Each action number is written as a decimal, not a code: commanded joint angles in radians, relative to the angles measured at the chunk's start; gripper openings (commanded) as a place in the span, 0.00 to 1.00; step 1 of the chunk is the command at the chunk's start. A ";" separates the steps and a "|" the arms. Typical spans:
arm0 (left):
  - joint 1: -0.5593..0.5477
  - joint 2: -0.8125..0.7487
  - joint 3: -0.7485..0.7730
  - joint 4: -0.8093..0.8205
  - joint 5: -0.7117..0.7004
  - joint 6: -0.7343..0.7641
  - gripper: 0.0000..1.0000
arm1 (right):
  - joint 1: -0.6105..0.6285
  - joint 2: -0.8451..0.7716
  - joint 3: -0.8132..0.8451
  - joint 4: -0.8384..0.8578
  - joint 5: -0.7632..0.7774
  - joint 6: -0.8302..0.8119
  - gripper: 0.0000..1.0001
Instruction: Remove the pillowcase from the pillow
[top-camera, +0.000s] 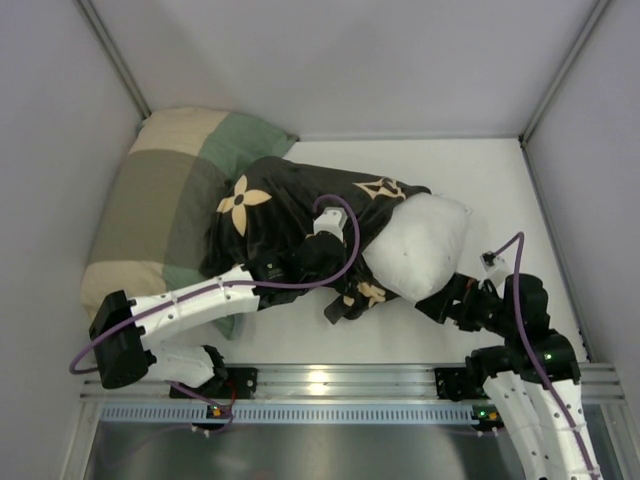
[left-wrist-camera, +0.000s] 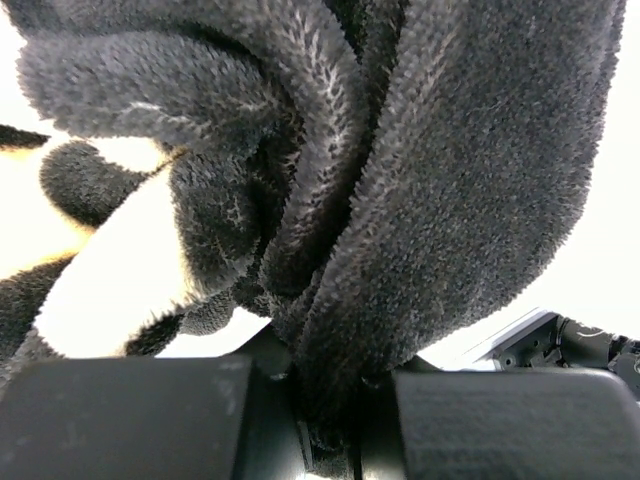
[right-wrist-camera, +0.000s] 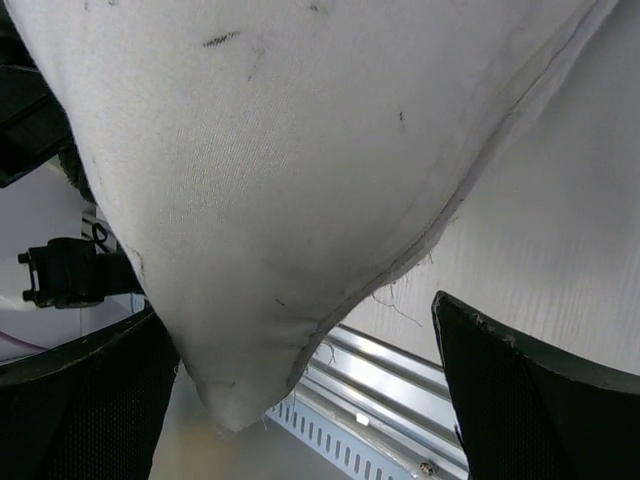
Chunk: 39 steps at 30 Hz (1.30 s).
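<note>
The black pillowcase (top-camera: 285, 205) with tan flower motifs lies bunched mid-table, still covering the left part of the white pillow (top-camera: 420, 245). The pillow's bare right end sticks out of it. My left gripper (top-camera: 322, 258) is shut on a fold of the pillowcase near its open edge. In the left wrist view the black fleece (left-wrist-camera: 420, 160) is pinched between the jaws of the left gripper (left-wrist-camera: 340, 425). My right gripper (top-camera: 447, 298) is open at the pillow's near right corner. In the right wrist view that corner (right-wrist-camera: 270, 200) hangs between the wide-apart jaws of the right gripper (right-wrist-camera: 300, 400), ungripped.
A green, beige and olive patchwork pillow (top-camera: 150, 200) lies at the back left under the pillowcase's edge. An aluminium rail (top-camera: 340, 380) runs along the near table edge and also shows in the right wrist view (right-wrist-camera: 400, 385). White walls close in on three sides.
</note>
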 joint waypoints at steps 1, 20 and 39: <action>0.019 -0.021 0.038 0.053 -0.027 0.009 0.00 | 0.002 0.017 0.000 0.067 -0.028 0.005 0.99; 0.019 -0.127 -0.178 0.147 0.084 -0.073 0.00 | 0.000 0.264 -0.216 0.555 -0.071 0.085 0.00; 0.017 -0.179 -0.261 0.169 0.064 -0.095 0.00 | 0.002 -0.139 0.356 -0.052 0.215 0.007 0.00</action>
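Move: The bare white pillow's near corner lies just ahead of the open right fingers, about 4 cm forward, 3 cm left and 5 cm below; the middle of its exposed bulge is some 14 cm forward and 4 cm left. The pillowcase's loose flowered hem lies about 16 cm left and 2 cm forward of the right hand. From the left hand, already gripping the black pillowcase, the pillow's near corner is roughly 19 cm right, 5 cm back and 6 cm below. Forward and down about 5 cm each, the right hand reaches over the pillow's near corner, shuts on it, then hauls it up some 15 cm while drawing back and a little right, the fingers tipping up by about 25 degrees. The left hand keeps its pinch on the pillowcase, easing back and down about 3 cm, then rising a little with a slight roll. ##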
